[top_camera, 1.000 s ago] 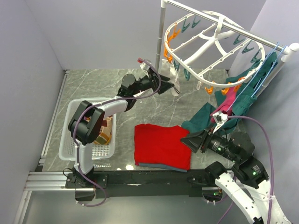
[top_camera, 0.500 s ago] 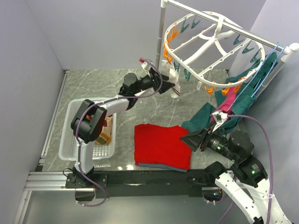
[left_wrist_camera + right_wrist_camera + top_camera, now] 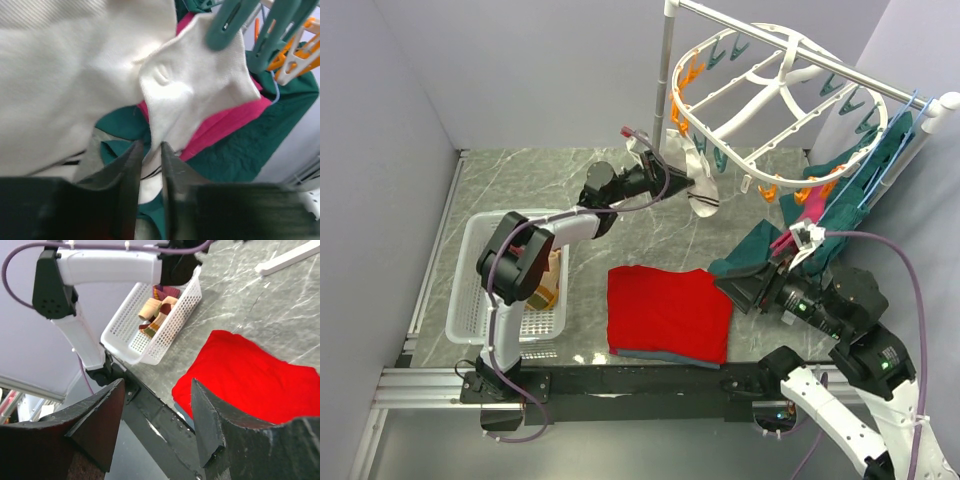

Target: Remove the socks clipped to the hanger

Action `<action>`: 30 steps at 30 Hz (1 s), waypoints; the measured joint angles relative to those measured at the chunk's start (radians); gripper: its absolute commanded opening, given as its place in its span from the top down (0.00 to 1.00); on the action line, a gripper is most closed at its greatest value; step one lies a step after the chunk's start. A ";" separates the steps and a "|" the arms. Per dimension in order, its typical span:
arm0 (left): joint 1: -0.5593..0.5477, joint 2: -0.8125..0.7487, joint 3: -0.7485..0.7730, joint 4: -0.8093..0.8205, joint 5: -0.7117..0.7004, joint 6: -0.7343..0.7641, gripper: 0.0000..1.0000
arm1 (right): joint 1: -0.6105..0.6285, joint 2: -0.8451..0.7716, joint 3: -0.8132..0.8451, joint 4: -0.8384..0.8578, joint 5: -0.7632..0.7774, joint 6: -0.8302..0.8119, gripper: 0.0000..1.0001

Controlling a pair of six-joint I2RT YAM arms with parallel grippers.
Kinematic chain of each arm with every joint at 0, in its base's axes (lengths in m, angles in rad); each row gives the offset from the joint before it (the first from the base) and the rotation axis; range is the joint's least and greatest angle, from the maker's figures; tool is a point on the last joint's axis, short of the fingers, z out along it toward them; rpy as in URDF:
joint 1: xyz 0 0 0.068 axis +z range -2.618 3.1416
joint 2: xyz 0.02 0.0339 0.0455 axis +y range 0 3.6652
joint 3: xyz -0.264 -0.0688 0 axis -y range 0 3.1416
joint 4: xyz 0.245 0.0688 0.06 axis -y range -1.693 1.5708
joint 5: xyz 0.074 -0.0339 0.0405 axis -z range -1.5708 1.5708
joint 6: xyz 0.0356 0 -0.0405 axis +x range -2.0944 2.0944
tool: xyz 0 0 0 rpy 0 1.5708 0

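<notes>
The white oval hanger (image 3: 757,95) with orange and teal pegs hangs from the rack at the back right. My left gripper (image 3: 688,183) reaches up under its near rim. In the left wrist view the left gripper (image 3: 148,147) has its jaws pinched on the lower edge of a whitish sock (image 3: 200,85). A teal peg (image 3: 227,22) clips the top of that sock. The sock also shows in the top view (image 3: 704,196), drawn out below the hanger. More white fabric (image 3: 60,75) fills the upper left. My right gripper (image 3: 728,290) (image 3: 157,385) is open and empty, low over the table.
A flat red cloth (image 3: 668,312) (image 3: 250,375) lies front centre. A white slotted basket (image 3: 470,290) (image 3: 165,335) at the left holds several socks (image 3: 157,310). Teal and pink garments (image 3: 840,200) (image 3: 260,145) hang on blue hangers at the right.
My left gripper has moved a little right under the hanger, and the whitish sock now hangs longer and more stretched beside it. My right arm has shifted right and slightly up.
</notes>
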 measured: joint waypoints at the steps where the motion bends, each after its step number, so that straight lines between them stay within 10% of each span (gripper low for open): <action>1: -0.004 -0.009 -0.012 0.001 0.001 -0.005 0.93 | 0.000 0.012 0.019 -0.005 0.003 -0.007 0.38; 17: -0.145 -0.209 -0.197 0.006 -0.050 -0.011 0.99 | 0.019 0.274 0.373 -0.125 0.167 -0.061 0.41; 30: -0.163 -0.341 -0.324 -0.002 -0.105 -0.026 0.99 | 0.352 0.615 0.628 -0.175 0.663 -0.111 0.39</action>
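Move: The white sock with dark stripes hangs right at the left fingertips, its middle about 2 cm to the right and 4 cm up. The green clip holding it is roughly 12 cm above that hand, 2 cm ahead and 3 cm to the right. The other white sock hangs some 6 cm ahead, 3 cm left and 3 cm up. From the right hand the striped sock lies about 25 cm ahead, 6 cm left, at much the same height. The striped white sock is pinched by its lower part as the left fingers finish shutting, then drawn back towards the base some 12 cm and up about 4, straining against its green clip. Meanwhile the right hand, fingers still open, rises first, then reaches forward and a little left towards the sock, about 10 cm forward and 8 up in all, its left side rolling down and turning some 15 degrees clockwise. ##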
